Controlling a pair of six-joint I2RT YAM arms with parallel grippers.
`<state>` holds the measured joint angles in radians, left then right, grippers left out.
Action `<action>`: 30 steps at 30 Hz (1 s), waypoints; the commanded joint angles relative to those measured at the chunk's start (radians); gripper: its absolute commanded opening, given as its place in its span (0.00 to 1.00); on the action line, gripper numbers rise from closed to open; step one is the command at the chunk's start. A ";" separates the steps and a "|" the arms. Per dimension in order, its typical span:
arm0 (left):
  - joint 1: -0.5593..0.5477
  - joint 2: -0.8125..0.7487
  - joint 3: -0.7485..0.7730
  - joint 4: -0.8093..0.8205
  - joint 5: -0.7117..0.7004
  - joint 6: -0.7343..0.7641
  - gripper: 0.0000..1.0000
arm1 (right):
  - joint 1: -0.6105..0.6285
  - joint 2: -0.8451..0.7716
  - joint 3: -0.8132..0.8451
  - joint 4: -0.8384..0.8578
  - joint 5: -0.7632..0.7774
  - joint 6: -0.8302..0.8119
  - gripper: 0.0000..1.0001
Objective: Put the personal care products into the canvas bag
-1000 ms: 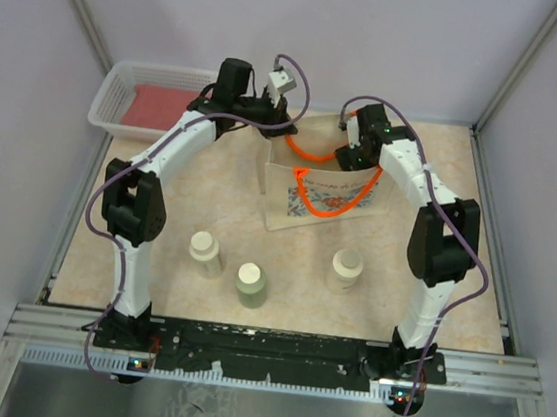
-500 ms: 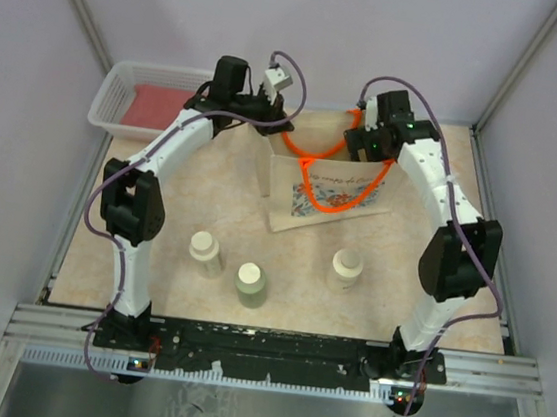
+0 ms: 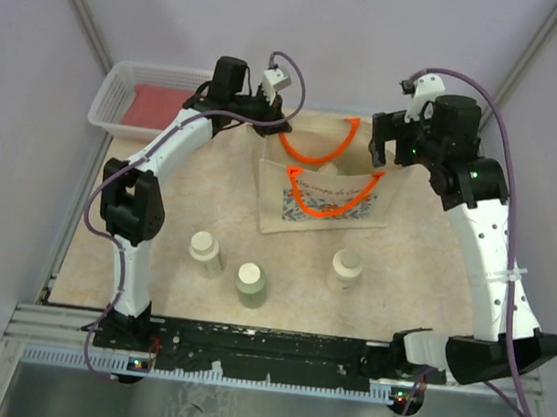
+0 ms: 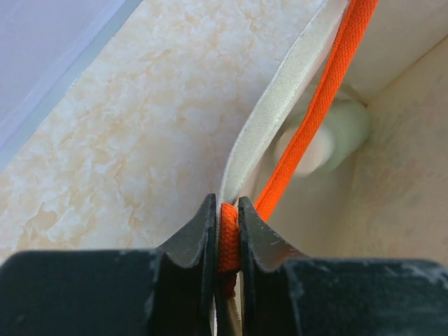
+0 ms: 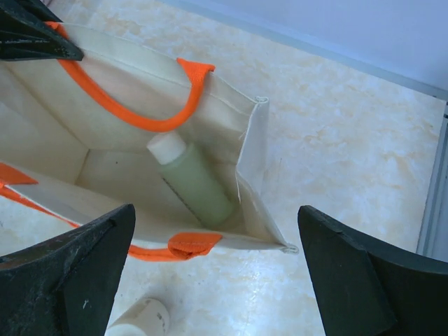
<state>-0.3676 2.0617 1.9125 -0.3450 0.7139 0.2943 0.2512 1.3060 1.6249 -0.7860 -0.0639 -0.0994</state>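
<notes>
The canvas bag (image 3: 321,203) stands open at mid-table, its orange handles (image 3: 310,154) hanging down. My left gripper (image 3: 272,127) is shut on the orange handle (image 4: 228,241) at the bag's left rim, holding the mouth open. One pale green bottle (image 5: 197,183) lies inside the bag, also visible blurred in the left wrist view as a bottle (image 4: 329,136). My right gripper (image 3: 382,146) hangs open and empty above the bag's right end (image 5: 215,210). In front of the bag stand a cream bottle (image 3: 205,252), a green bottle (image 3: 251,284) and another cream bottle (image 3: 346,270).
A white mesh basket (image 3: 116,99) holding a red flat item (image 3: 161,105) sits at the back left corner. Pale walls close in the table on three sides. A black rail (image 3: 263,346) runs along the near edge.
My right gripper opened wide, lifted out of the bag's mouth and drew back to the right. The bag's right side settled. The left gripper kept its hold on the handle.
</notes>
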 commanded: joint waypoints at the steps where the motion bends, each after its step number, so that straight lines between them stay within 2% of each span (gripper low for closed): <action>1: 0.013 0.008 0.037 0.024 -0.024 0.025 0.00 | 0.027 0.006 -0.046 0.016 -0.014 0.020 0.99; 6: 0.013 0.028 0.062 0.013 -0.069 0.032 0.00 | 0.082 -0.040 -0.004 -0.148 -0.102 0.002 0.99; 8: 0.013 0.034 0.067 0.014 -0.094 0.032 0.00 | 0.146 -0.060 -0.046 -0.205 -0.098 -0.010 0.99; 12: 0.014 0.041 0.073 0.015 -0.124 0.035 0.00 | 0.241 -0.137 -0.176 -0.210 -0.103 0.021 0.99; 19: 0.015 0.059 0.098 0.018 -0.127 0.020 0.00 | 0.271 -0.226 -0.264 -0.316 -0.125 0.088 0.99; 24: 0.016 0.062 0.108 0.014 -0.125 0.021 0.00 | 0.286 -0.238 -0.399 -0.285 -0.116 0.104 0.99; 30: 0.015 0.054 0.105 0.002 -0.129 0.026 0.00 | 0.325 -0.180 -0.422 -0.261 -0.065 0.157 0.99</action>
<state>-0.3641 2.1094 1.9800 -0.3607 0.6098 0.3077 0.5468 1.0977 1.1889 -1.0859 -0.1658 0.0090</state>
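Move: The white bottle to be taken next stands about 18 cm back from the open right gripper, 3 cm to its left and some 28 cm below. The canvas bag is about 6 cm ahead and 10 cm left of that gripper, its middle 24 cm down; the green bottle stands 22 cm back and 26 cm left, at the white bottle's height. From the left gripper the white bottle is about 31 cm back, 19 cm right and 16 cm lower. Draw the right gripper back about 17 cm from beside the bag and lower it about 15 cm towards the white bottle, swinging about 5 cm left on the way; tip the fingers some 30 degrees further down, turn them counter-clockwise, and keep them wide open. With the left, keep the orange handle and bag rim pinched while easing them forward 2 to 3 cm. ##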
